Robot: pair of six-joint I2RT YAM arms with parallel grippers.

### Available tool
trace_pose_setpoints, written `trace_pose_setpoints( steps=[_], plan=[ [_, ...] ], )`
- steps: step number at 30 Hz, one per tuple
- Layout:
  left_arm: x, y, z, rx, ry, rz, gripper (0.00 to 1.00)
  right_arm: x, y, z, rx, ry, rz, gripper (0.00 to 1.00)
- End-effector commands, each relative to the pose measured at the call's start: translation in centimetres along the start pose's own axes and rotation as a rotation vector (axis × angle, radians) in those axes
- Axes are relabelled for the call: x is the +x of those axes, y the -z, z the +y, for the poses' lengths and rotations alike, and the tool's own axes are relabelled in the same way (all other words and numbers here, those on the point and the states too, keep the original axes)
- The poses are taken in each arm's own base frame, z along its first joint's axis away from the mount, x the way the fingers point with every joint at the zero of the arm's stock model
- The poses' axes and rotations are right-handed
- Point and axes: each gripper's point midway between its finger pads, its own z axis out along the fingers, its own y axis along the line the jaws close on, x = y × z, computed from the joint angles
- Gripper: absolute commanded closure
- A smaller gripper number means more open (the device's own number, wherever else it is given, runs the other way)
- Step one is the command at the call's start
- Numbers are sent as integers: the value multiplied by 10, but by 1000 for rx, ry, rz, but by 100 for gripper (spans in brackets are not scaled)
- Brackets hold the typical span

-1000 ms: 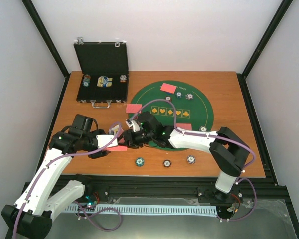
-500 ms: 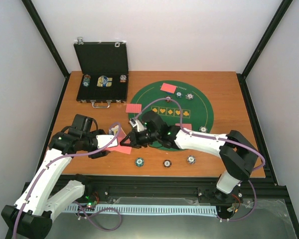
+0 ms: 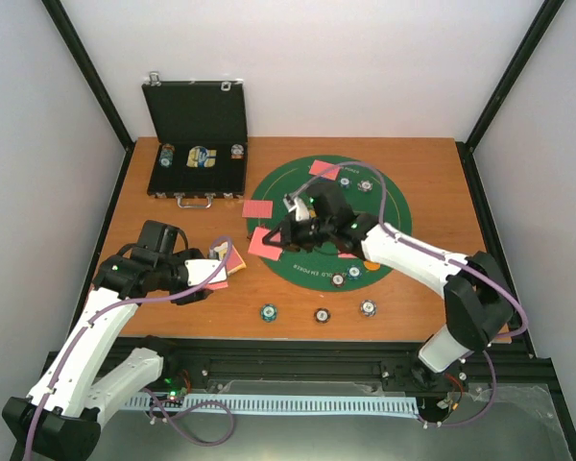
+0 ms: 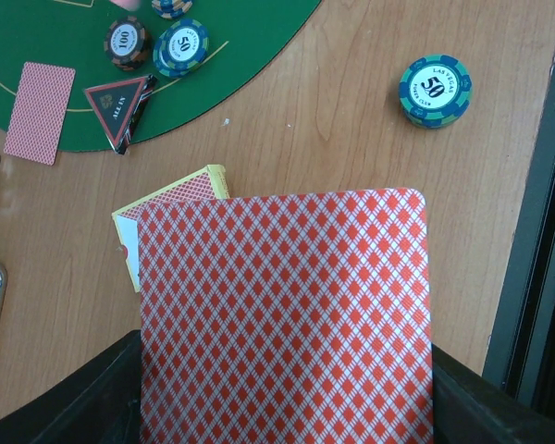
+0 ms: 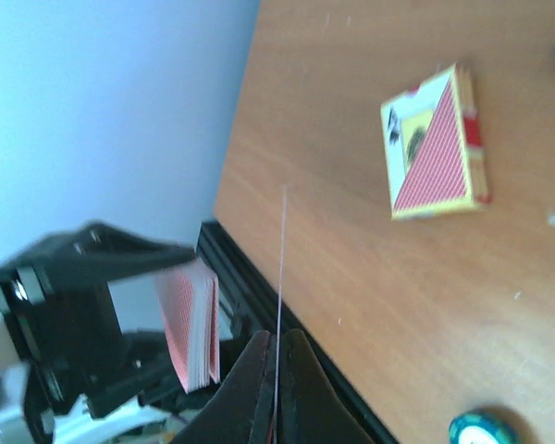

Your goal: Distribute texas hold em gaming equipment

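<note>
My left gripper is shut on a deck of red-backed playing cards, held above the wood near the table's left front. An empty-looking card box lies on the table just beyond the deck. My right gripper is shut on a single card, seen edge-on as a thin line in the right wrist view, and holds it at the green mat's left rim. Striped chips sit on the mat's left part beside a black triangle marker. Another card lies at the mat's far side.
An open black case holding more chips stands at the back left. One loose card lies across the mat's left edge. Three chips line the front edge, among them a blue-green chip. Black frame rails border the table.
My right gripper closed on one card at the deck and drew back right and away to the mat's left rim, carrying it. The left arm and its deck stayed put.
</note>
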Motion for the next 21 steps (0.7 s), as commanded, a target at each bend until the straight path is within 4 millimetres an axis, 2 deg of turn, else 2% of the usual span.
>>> trace_pose_setpoints(
  steps=[1,4,5,12,15,17,21],
  plan=[
    [-12,7,4,-24,-38,-47,62,-39,14,-1,-9,58,-20,96],
    [-12,7,4,-19,-32,-48,62,-71,3,-18,7,62,-13,95],
    [-12,7,3,-16,-30,-47,62,-82,-7,-32,23,50,0,95],
    [-11,9,4,-21,-32,-38,62,-159,-64,-83,84,47,47,94],
    [-11,10,4,-18,-32,-39,62,-179,-86,-109,107,19,62,94],
    [-12,11,4,-18,-33,-43,62,-192,-96,-112,91,15,55,94],
    [-12,10,3,-13,-34,-44,62,-193,-112,-140,105,-30,64,90]
  ],
)
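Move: The right hand holds a card; the lying playing card on the mat's left edge, where it is taken, is about 25 cm ahead, 7 cm left and 18 cm below. The ALL IN triangle lies some 8 cm nearer the base than that lying card, with the brown chip about 6 cm right of the triangle; the briefcase handle stands roughly 2 cm farther out than the lying card and 19 cm left of it. From the deck-holding left hand, the lying card is some 30 cm ahead, 13 cm right and 16 cm below. With its fingers kept shut on the single card, the right arm sweeps forward about 23 cm, first rising a couple of centimetres with a slight swing right, then bearing left and sinking steeply past the triangle towards the lying card. It ends about 12 cm lower and 5 cm farther left than it began, slowing over that card with the wrist hardly turned, while the left hand stays put and keeps its grip on the deck. ##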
